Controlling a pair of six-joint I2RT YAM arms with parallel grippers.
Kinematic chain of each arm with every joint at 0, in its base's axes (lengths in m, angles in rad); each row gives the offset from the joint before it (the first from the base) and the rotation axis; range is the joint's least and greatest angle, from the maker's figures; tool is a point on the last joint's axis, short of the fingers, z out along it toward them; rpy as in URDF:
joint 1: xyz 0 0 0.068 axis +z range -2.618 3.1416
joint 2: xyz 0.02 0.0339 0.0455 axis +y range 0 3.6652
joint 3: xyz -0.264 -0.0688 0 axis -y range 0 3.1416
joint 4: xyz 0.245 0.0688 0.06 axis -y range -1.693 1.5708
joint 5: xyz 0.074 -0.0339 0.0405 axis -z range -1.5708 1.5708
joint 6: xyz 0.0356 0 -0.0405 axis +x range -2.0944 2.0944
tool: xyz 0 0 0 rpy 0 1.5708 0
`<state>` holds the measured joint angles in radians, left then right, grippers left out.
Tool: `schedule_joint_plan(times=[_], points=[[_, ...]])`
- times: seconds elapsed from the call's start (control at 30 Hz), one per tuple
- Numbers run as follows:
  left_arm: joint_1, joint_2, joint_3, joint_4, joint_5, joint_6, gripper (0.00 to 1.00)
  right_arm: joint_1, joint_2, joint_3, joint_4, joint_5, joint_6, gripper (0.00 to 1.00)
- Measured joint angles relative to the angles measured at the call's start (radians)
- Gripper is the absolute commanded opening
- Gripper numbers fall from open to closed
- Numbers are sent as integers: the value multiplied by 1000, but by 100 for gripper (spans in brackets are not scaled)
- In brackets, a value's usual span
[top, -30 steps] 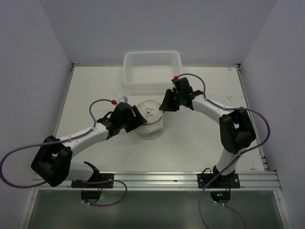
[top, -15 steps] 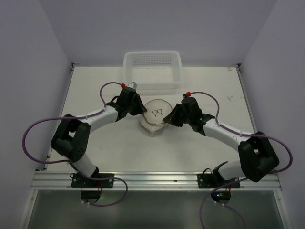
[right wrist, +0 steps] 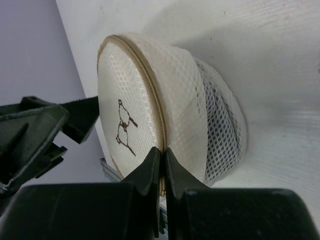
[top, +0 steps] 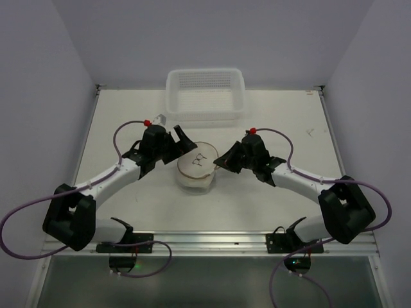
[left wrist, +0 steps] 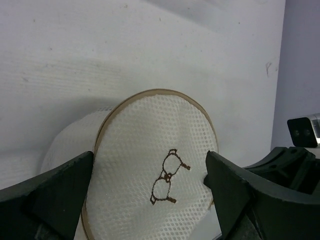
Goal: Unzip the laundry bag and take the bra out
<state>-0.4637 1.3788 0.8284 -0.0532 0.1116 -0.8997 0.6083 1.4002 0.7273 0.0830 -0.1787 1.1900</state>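
Observation:
The laundry bag [top: 195, 168] is a small round drum of whitish mesh, tipped so its flat face with the bra icon [left wrist: 169, 176] points up and towards the left arm. My left gripper [top: 182, 147] is open, its two dark fingers [left wrist: 55, 192] standing either side of that face [left wrist: 145, 150] without touching it. My right gripper [top: 219, 162] is shut on the tan zipper [right wrist: 159, 120] at the rim of the bag [right wrist: 180, 90]. The bra is hidden; only a dim dark patch shows through the side mesh [right wrist: 216, 102].
A white perforated plastic basket [top: 205, 95] stands at the back of the table, just beyond the bag. The side walls of the enclosure rise at the left and right. Purple cables loop off both arms.
The left jaws have swung wide open and the left arm has lifted a little. The bag has shifted left and nearer. The right gripper has closed and has followed the bag.

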Motion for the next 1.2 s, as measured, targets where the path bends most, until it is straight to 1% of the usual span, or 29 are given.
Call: schedule_joint_plan(times=[0.1,0.2,0.27,0.37,0.47,0.6,0.77,0.9,1.03,1.1,1.2], points=[[-3,-79,-81,-31,-10,-71,96,1,7,-14,16,0,14,0],[-8,-149,-129,-105,-40,-125,97,4,7,-21,22,1,24,0],[-10,-202,-141,-158,-71,-145,100,7,7,-21,27,3,29,0],[-10,-289,-143,-230,-143,-168,100,8,7,-21,38,5,34,0],[-10,-335,-143,-267,-169,-183,100,8,6,-21,41,14,45,0],[-11,-327,-160,-259,-135,-210,98,8,-11,-29,44,68,84,0],[-44,-271,-161,-240,-93,-227,97,-8,-116,-67,37,193,167,0],[-55,-233,-132,-225,-74,-226,96,-34,-164,-61,37,266,183,0],[-57,-206,-117,-160,-39,-233,94,-39,-145,-63,53,265,211,0],[-62,-183,-117,-123,-21,-244,92,-38,-129,-82,77,259,233,0],[-84,-139,-116,-72,2,-264,91,-38,-109,-112,98,245,252,0]])
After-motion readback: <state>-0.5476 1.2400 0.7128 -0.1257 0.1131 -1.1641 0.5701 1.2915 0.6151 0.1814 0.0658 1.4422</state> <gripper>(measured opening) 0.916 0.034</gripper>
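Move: The laundry bag's middle lies about 6 cm back, 4 cm to the right and 7 cm below the open left hand. The zipper edge that the right fingers already pinch is some 5 cm back and 11 cm to the right of the left hand, about 2 cm lower. From the right hand, the bag's middle is roughly 7 cm to the left, 1 cm back and 6 cm below. The white basket stands about 21 cm ahead, 7 cm to the right and 9 cm below, counted from the left hand. The right hand keeps its shut fingers on the zipper edge, almost still at first, then draws it right and forward (about 4.5 and 3 cm), rising some 4 cm and easing most of the way down again as it turns about 20 degrees clockwise. Meanwhile the left hand, still wide open, draws back about 7 cm while swinging 5 cm left, then comes right and slightly forward again to the bag's near-left rim, tipping its fingers about 10 degrees farther down; contact there can't be made out. ##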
